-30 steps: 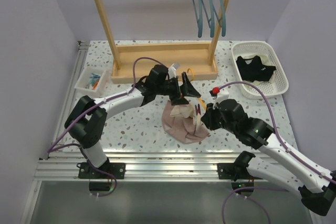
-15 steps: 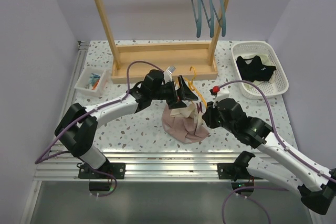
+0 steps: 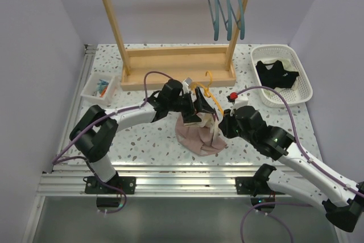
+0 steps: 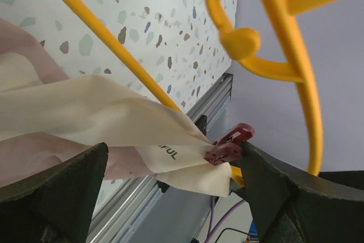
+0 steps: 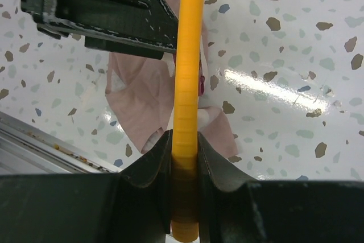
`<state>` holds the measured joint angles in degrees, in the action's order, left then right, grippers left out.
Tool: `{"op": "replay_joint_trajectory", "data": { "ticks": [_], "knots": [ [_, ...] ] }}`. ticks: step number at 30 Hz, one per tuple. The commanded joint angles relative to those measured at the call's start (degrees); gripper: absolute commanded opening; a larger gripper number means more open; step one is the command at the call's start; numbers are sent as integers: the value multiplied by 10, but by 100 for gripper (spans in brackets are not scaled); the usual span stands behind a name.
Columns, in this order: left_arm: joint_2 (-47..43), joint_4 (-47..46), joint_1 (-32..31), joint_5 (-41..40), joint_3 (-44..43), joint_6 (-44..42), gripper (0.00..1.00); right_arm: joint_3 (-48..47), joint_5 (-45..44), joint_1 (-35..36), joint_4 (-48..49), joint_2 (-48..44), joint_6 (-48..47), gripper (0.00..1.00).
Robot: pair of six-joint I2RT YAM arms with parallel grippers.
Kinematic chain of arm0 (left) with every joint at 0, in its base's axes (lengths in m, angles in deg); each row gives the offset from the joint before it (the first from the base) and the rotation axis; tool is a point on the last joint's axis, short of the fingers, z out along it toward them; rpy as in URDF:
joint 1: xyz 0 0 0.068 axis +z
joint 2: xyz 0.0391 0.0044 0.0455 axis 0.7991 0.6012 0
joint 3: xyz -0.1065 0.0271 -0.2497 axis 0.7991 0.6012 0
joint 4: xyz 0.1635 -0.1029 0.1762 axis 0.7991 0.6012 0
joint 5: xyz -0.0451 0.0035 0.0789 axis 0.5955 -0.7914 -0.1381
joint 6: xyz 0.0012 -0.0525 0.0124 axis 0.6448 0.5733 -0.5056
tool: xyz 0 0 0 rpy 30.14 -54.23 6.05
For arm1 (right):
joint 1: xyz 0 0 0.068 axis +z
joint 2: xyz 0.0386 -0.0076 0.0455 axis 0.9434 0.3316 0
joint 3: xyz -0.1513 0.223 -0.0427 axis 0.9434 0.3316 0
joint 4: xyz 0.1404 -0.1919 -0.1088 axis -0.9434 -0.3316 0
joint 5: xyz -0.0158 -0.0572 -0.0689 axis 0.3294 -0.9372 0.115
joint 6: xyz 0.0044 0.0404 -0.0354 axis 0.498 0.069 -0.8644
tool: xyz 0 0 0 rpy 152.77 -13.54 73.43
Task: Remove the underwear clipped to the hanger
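The pink-mauve underwear (image 3: 196,136) lies bunched on the table and hangs by its pale trim (image 4: 114,112) from a yellow hanger (image 3: 206,90). A red clip (image 4: 230,143) pins the trim to the hanger bar. My left gripper (image 3: 200,106) is open; its fingers (image 4: 62,194) stand either side of the trim, and the clip sits right against the right finger. My right gripper (image 3: 220,124) is shut on the hanger bar (image 5: 185,83), above the pink underwear (image 5: 139,92). The black underwear (image 3: 277,74) lies in the white basket (image 3: 304,78).
A wooden rack (image 3: 176,64) with teal hangers (image 3: 224,4) stands at the back. A small white tray (image 3: 99,87) with coloured clips sits at the left. The aluminium rail (image 3: 170,177) runs along the table's near edge.
My left gripper has moved a little right and down, closing in on the clipped trim. The right gripper keeps its hold on the hanger, shifted slightly.
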<state>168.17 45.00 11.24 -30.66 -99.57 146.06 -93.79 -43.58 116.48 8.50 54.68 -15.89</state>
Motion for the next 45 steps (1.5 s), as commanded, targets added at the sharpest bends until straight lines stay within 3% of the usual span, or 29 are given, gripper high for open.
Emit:
{"op": "replay_joint_trajectory", "data": {
  "ticks": [1,7,18,30,33,38,42,45],
  "knots": [
    [17,-17,-3,2,-26,0,100,-29,-14,-1,20,-5,1,0],
    [23,-13,-3,3,-42,-1,100,-28,-22,-1,17,-8,1,0],
    [-45,-41,-3,-1,78,16,100,-26,-39,-1,21,1,3,0],
    [-45,-11,0,1,31,-7,100,-28,-50,-1,4,1,15,0],
    [-69,50,15,-39,34,-59,100,-23,-79,-1,-12,10,42,0],
    [-151,111,63,-77,70,-123,100,-7,-44,-1,-10,15,65,0],
    [-204,125,109,-69,106,-137,100,-45,-15,-1,26,-14,24,0],
    [-233,143,136,-72,122,-151,100,-126,-16,-1,14,7,-35,0]
  ]
}}
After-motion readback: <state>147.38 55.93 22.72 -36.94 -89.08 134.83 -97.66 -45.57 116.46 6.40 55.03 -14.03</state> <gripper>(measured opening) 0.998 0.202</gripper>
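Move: The red clip sits on the lower arm of the yellow hanger, about 3 cm to the left hand's right and level with it, at the tip of one open finger. The pink underwear's bulk lies some 8 cm back, 3 cm left and 9 cm below; the hanger's held end is about 3 cm back and 5 cm right, slightly higher. From the right hand the clip is some 3 cm ahead, 2 cm left and slightly lower. With its fingers wide open and one tip against the red clip and bunched cloth, the left hand works down about 3 cm in small steps, drawing back and left some 2 cm, then leaves clip and cloth with a quick sweep of about 9 cm to the left, rising and edging forward as the wrist turns some 10 degrees counter-clockwise. The right hand keeps its pinch on the hanger end and holds it nearly still against this, only dipping slightly and then lifting the hanger 2 to 3 cm at the very end. ##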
